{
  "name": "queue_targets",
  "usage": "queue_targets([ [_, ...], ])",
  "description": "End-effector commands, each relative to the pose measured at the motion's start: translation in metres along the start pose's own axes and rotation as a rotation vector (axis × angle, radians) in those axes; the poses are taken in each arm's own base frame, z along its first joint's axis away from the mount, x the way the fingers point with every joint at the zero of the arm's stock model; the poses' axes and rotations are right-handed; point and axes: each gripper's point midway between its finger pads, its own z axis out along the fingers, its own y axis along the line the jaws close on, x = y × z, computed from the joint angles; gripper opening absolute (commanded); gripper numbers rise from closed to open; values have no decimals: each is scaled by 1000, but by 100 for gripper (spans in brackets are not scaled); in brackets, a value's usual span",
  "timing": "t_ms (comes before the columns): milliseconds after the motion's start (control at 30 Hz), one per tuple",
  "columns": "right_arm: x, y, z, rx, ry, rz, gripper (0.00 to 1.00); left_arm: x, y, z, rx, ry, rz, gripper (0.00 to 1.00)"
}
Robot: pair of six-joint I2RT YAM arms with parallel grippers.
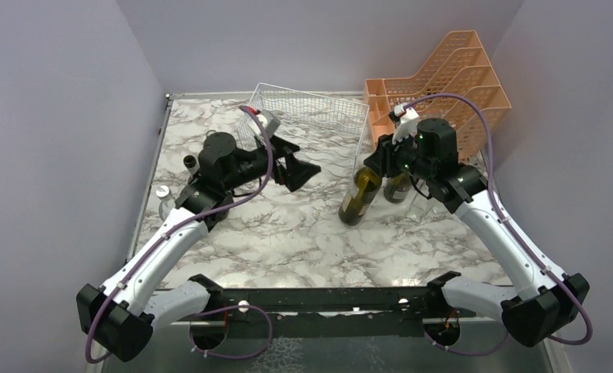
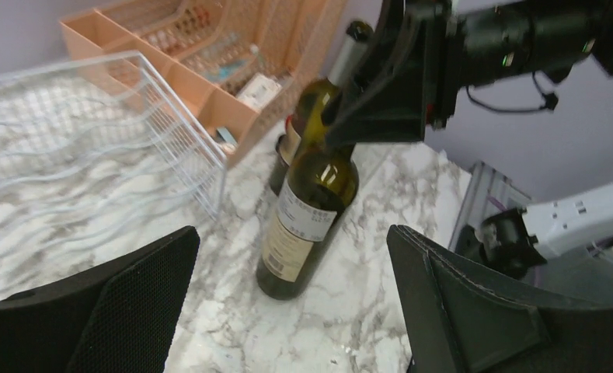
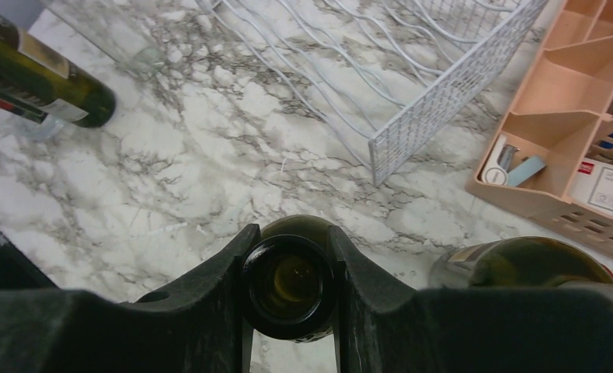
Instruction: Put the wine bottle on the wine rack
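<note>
A dark green wine bottle [image 1: 360,196] with a cream label leans tilted near the table's middle right. My right gripper [image 1: 381,158] is shut on its neck. In the right wrist view the bottle's open mouth [image 3: 288,284] sits between the two black fingers [image 3: 210,280], with my right gripper [image 3: 291,231] closed around it. The white wire wine rack [image 1: 311,109] lies at the back centre, a little left of the bottle. My left gripper [image 1: 299,172] hangs open left of the bottle and holds nothing. The left wrist view shows the bottle [image 2: 307,221] ahead of the spread left gripper [image 2: 291,260].
A second green bottle [image 1: 397,186] stands just right of the held one. An orange perforated file tray [image 1: 443,85] fills the back right corner. Another bottle [image 1: 190,163] and a clear glass [image 1: 163,194] stand at the left edge. The rack's corner [image 3: 381,159] is close ahead.
</note>
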Motion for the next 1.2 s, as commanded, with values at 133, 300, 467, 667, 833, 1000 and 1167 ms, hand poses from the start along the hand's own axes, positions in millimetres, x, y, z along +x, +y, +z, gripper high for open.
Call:
queue_targets([
  [133, -59, 49, -33, -216, -182, 21, 7, 92, -11, 38, 60, 114, 90, 99],
  [300, -58, 67, -39, -313, -185, 65, 5, 124, -16, 49, 117, 93, 141, 99],
  [467, -62, 75, -48, -354, -215, 88, 3, 147, -26, 53, 224, 114, 173, 99],
  [667, -71, 83, -56, -395, -248, 79, 2, 161, -25, 57, 246, 138, 176, 99],
  [833, -73, 94, -62, -467, -253, 63, 1, 163, -25, 60, 255, 123, 180, 99],
  [1000, -72, 110, -70, -571, -251, 12, 1, 160, -36, 58, 315, 96, 176, 99],
  [1167, -68, 124, -82, -676, -256, -46, 1, 150, -47, 52, 366, 47, 206, 99],
])
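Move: The held wine bottle's middle is roughly 20 cm right of the left hand, 4 cm ahead and 20 cm below; the wire wine rack lies about 32 cm ahead, 4 cm right and 32 cm below. From the right hand, already gripping the neck, the open left gripper is about 22 cm left, 4 cm back and 8 cm higher; the second bottle stands 6 cm ahead, 11 cm right and 13 cm below. Open left fingers sink about 15 cm, also rightward, around the bottle while the right hand lifts it back-leftward. ##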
